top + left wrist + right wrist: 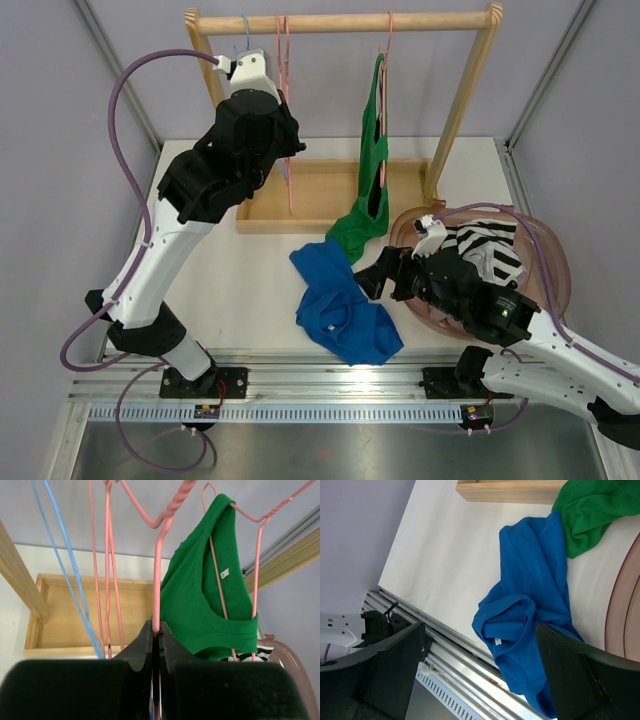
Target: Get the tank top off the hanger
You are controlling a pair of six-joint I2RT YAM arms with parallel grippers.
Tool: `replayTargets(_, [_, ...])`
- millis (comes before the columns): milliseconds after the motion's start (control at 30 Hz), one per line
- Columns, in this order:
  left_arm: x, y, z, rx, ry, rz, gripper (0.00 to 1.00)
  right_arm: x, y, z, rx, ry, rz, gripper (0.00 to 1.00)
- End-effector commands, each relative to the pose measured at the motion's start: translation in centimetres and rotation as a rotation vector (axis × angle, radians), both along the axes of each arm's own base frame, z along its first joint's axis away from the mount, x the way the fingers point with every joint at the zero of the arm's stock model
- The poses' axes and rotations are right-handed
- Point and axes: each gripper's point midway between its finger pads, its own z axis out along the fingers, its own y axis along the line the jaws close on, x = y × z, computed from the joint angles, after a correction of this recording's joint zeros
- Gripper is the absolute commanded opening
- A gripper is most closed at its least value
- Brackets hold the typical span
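A green tank top (372, 190) (200, 600) hangs by one strap on a pink hanger (388, 60) (260, 555) at the right of the rail, its lower end trailing onto the table (590, 505). My left gripper (286, 148) (157, 630) is shut on the wire of another pink hanger (287, 70) (159, 570), which carries no garment. A blue tank top (340, 305) (530, 605) lies crumpled on the table. My right gripper (368, 280) (480, 627) hovers open well above the table, to the right of the blue top, holding nothing.
The wooden rack (340, 20) stands at the back with a wooden tray (320, 190) at its foot. A blue hanger (70, 565) hangs left of the held one. A pink basket (550, 270) holds a striped garment (485, 245). A metal rail (300, 375) runs along the front edge.
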Motion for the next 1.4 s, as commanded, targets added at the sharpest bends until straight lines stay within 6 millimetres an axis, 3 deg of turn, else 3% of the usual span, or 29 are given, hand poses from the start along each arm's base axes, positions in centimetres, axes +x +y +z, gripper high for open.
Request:
replayTargets(0, [0.1,0.1,5.0,-0.054,-0.154,-0.022,0.0,0.2,-0.7,0.8,0.006,-0.026,-0.032,1.0])
replayTargets(133, [2.2,-1.5,5.6,-0.092,-0.184,-0.088,0.0,0.2,-0.7,0.9,0.007,-0.029,-0.03,0.99])
replayTargets(167, [3.1,-1.0,5.7,-0.102,-0.184,-0.079,0.0,0.2,-0.8,1.0,0.008,-0.032,-0.03,0.99])
replayTargets(467, [8.8,-2.5,4.1,-0.214,-0.166,-0.189,0.0,0.3,-0.9,1.2,-0.004,-0.058,-0.023,1.0])
replayTargets(700, [10.9,-2.6,0.3,-0.177,-0.081,-0.148,0.0,0.5,-0.5,0.9,-0.018,-0.059,-0.014,0.99])
replayTargets(933, [10.4,-0.5,-2.4,-0.118,-0.001,-0.054,0.0,0.7,0.3,0.1,-0.029,-0.055,0.005,1.0])
replayTargets(1067, [9.2,0.7,-1.6,-0.12,-0.012,-0.03,0.0,0.5,1.6,-0.5,-0.051,-0.055,0.068,0.99])
replayTargets(1167, [8.3,2.3,-1.1,-0.113,-0.021,0.016,0.06,0.8,2.9,-2.0,-0.109,-0.033,0.112,1.0])
replayTargets(1267, [7.6,3.5,-0.2,-0.111,-0.044,0.034,0.13,1.6,4.3,-5.8,-0.231,0.042,0.127,0.99])
replayTargets(1367, [7.2,3.6,0.3,-0.11,-0.048,0.016,0.35,2.3,5.2,-8.3,-0.284,0.082,0.118,0.99])
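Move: The left hand, pinching the empty pink hanger, has the rack bar's hooking spot roughly 18 cm straight ahead and 7 cm above. An already hung pink hanger is 15 cm ahead and 3 cm left, the green tank top 15 cm ahead, 14 cm right and 12 cm below. The open right hand has the blue tank top about 6 cm ahead, 6 cm left and 20 cm below, the plastic tub 14 cm ahead and 26 cm right. The left hand carries the pinched pink hanger about 11 cm forward to the bar, rising slightly at first, then lowers it some 5 cm to hook it on, and eases back, left and up as the fingers open around the wire. Waiting wide open until late, the right hand then drops about 8 cm towards the blue tank top, drifting left and tipping its fingers farther down. ##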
